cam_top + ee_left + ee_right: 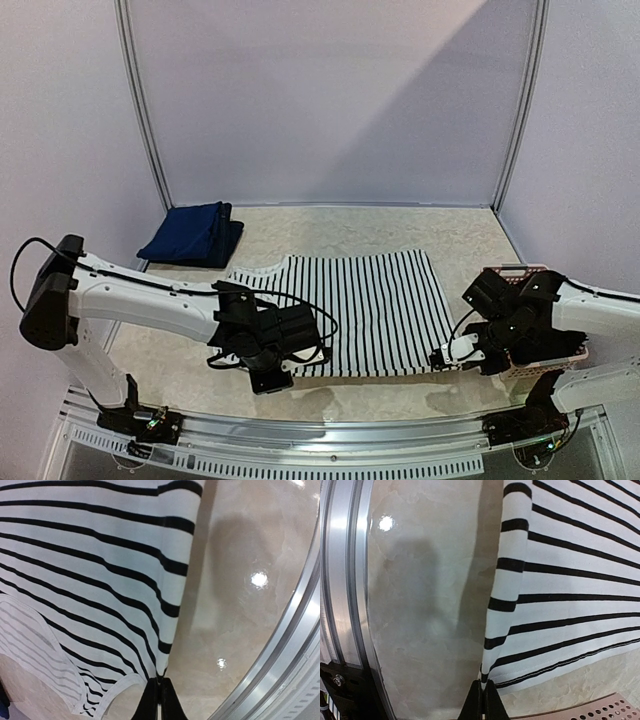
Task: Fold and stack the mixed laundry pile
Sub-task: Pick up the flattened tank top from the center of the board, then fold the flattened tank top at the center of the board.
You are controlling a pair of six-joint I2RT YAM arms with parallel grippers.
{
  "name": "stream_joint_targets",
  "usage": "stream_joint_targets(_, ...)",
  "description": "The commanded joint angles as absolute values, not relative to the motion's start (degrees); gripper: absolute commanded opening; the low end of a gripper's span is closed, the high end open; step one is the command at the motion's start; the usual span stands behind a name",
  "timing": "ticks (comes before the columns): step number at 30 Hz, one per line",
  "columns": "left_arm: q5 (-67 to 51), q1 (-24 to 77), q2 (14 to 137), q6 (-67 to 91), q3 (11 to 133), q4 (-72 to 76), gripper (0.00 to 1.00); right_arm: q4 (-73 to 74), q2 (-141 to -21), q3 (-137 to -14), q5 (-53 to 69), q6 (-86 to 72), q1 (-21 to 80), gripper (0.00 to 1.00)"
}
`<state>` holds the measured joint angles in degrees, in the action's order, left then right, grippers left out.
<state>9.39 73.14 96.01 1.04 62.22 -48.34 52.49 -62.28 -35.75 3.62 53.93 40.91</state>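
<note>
A black-and-white striped tank top [355, 305] lies spread flat in the middle of the table. My left gripper [268, 372] is shut on its near left corner; in the left wrist view the fabric edge [170, 605] runs up from the pinched jaws [160, 682]. My right gripper [440, 358] is shut on the near right corner, and in the right wrist view the striped cloth [560, 580] rises from the closed jaws [484, 684]. A folded navy piece [192, 234] rests at the back left.
A pink slotted basket [565, 355] stands at the right, mostly behind my right arm; its perforated rim [590, 711] shows in the right wrist view. The metal table rail [320, 435] runs along the near edge. Metal frame posts stand at the back.
</note>
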Motion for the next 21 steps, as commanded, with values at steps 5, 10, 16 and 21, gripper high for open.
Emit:
stream_joint_targets(5, 14.2, 71.8, 93.3, -2.4, 65.7, -54.4, 0.0, 57.7, -62.2, -38.5, 5.9, 52.4, 39.4, 0.0)
stream_joint_targets(10, 14.4, 68.6, 93.0, -4.1, 66.0, -54.6, 0.0, 59.2, -63.4, -41.2, 9.5, 52.3, 34.9, 0.0)
stream_joint_targets(16, 15.6, 64.1, 95.4, -7.1, 69.1, -53.3, 0.0, 59.5, -69.0, -46.1, 14.4, 52.8, 27.6, 0.0)
stream_joint_targets(21, 17.0, 61.1, 99.7, -9.4, 72.9, -52.8, 0.0, 58.6, -76.2, -50.7, 16.3, 50.9, 24.3, 0.0)
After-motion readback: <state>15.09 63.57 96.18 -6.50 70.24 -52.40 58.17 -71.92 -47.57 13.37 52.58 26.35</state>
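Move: Both hands already pinch the near long edge of the tank top, about 4 cm above the table. From the left hand the cloth's far edge lies roughly 30 cm ahead and 2 cm to the left, with the navy stack some 36 cm ahead and 28 cm left. From the right hand the far edge's hem corner is about 30 cm ahead and 4 cm left; the basket sits around 9 cm ahead and 16 cm right, about level in height. Keeping their pinch on the tank top's near edge, both hands carry it forward towards its far edge while lifting, the left leading with about 7 cm forward and 4 cm up. The right barely shifts at first, then follows some 4 cm forward and 3 cm up, turning about 15 degrees clockwise as its fingertips tip back towards the base. ##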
